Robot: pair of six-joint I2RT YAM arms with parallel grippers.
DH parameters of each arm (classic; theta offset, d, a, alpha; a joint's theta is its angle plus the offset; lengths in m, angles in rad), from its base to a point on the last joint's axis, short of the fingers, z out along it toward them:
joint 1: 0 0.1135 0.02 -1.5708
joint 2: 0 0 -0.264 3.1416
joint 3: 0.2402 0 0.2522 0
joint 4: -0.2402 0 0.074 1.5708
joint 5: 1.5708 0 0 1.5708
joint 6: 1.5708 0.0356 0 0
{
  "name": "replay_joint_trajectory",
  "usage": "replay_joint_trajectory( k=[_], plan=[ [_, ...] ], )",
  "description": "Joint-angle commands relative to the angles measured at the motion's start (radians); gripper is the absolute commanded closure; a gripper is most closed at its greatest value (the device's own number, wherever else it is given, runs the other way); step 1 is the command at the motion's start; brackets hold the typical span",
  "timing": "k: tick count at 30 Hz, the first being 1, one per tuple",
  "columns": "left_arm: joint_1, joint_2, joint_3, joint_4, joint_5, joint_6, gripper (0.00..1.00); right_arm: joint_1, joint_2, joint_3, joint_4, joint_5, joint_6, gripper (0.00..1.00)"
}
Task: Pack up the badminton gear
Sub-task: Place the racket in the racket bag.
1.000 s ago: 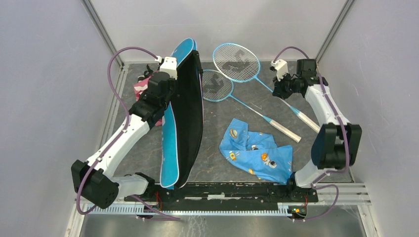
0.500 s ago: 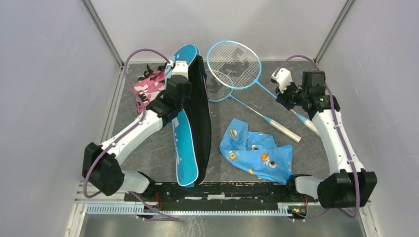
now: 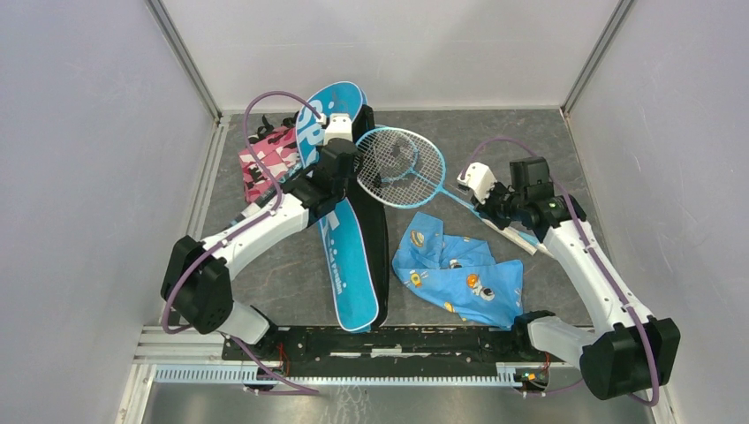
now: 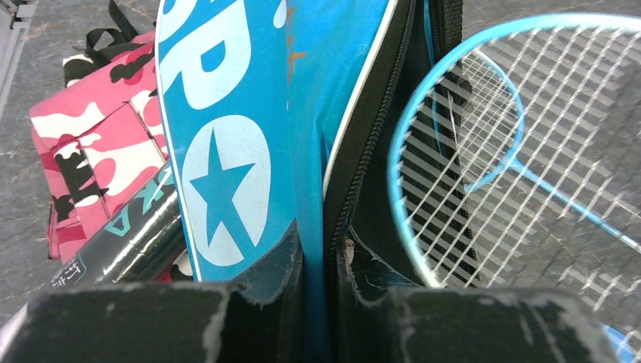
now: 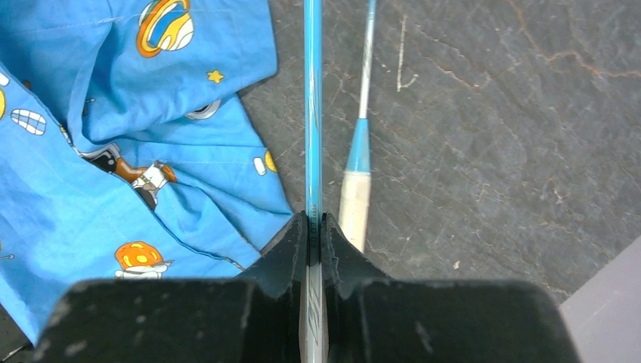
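My left gripper is shut on the edge of the blue "SPORT" cover, holding its zip side open; in the left wrist view the fingers pinch the blue flap. My right gripper is shut on the shaft of a light-blue racquet, whose head lies against the cover's black inner side. The second racquet lies on the table beside it. A black tube lies by the cover. No shuttlecocks show.
A pink camouflage bag lies at the back left, next to the cover. A blue cartoon-print cloth lies crumpled at the front right, just left of my right gripper. Grey walls close in the table.
My left arm has swung the cover right and laid it lower. My right gripper has carried its racquet left and nearer, bringing the head up to the cover's open side.
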Motion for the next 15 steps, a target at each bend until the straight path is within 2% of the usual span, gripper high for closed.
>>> replay_joint_trajectory(
  k=[1,6,15],
  plan=[
    [-0.046,0.021,0.048,0.099,-0.025,-0.071,0.98,0.052,-0.024,-0.019,0.077,0.039,0.018,1.00],
    [-0.107,0.055,0.083,0.107,-0.026,-0.062,0.98,0.114,-0.014,-0.024,0.119,0.090,0.051,1.00],
    [-0.179,0.174,0.212,0.063,-0.004,-0.090,0.98,0.127,0.001,-0.056,0.239,0.151,0.162,1.00]
  ],
)
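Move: The left gripper still pinches the edge of the racket bag; the held racket's head lies about 13 cm to its right, 3 cm back and some 5 cm lower, with the pink camouflage bag roughly 23 cm to its left, level with it, on the table. From the right gripper, still pinching the racket's shaft, the open bag mouth is around 28 cm left and 11 cm ahead. The loose racket's handle lies 11 cm right and 6 cm back, some 17 cm below. Carry the left gripper about 9 cm to the right, holding on to the bag's edge and turning some 10 degrees clockwise, so the open mouth comes over the racket head. Meanwhile ease the right gripper about 2 cm left towards the mouth, sinking barely 1 cm, with the shaft kept pinched and the head facing the opening. ##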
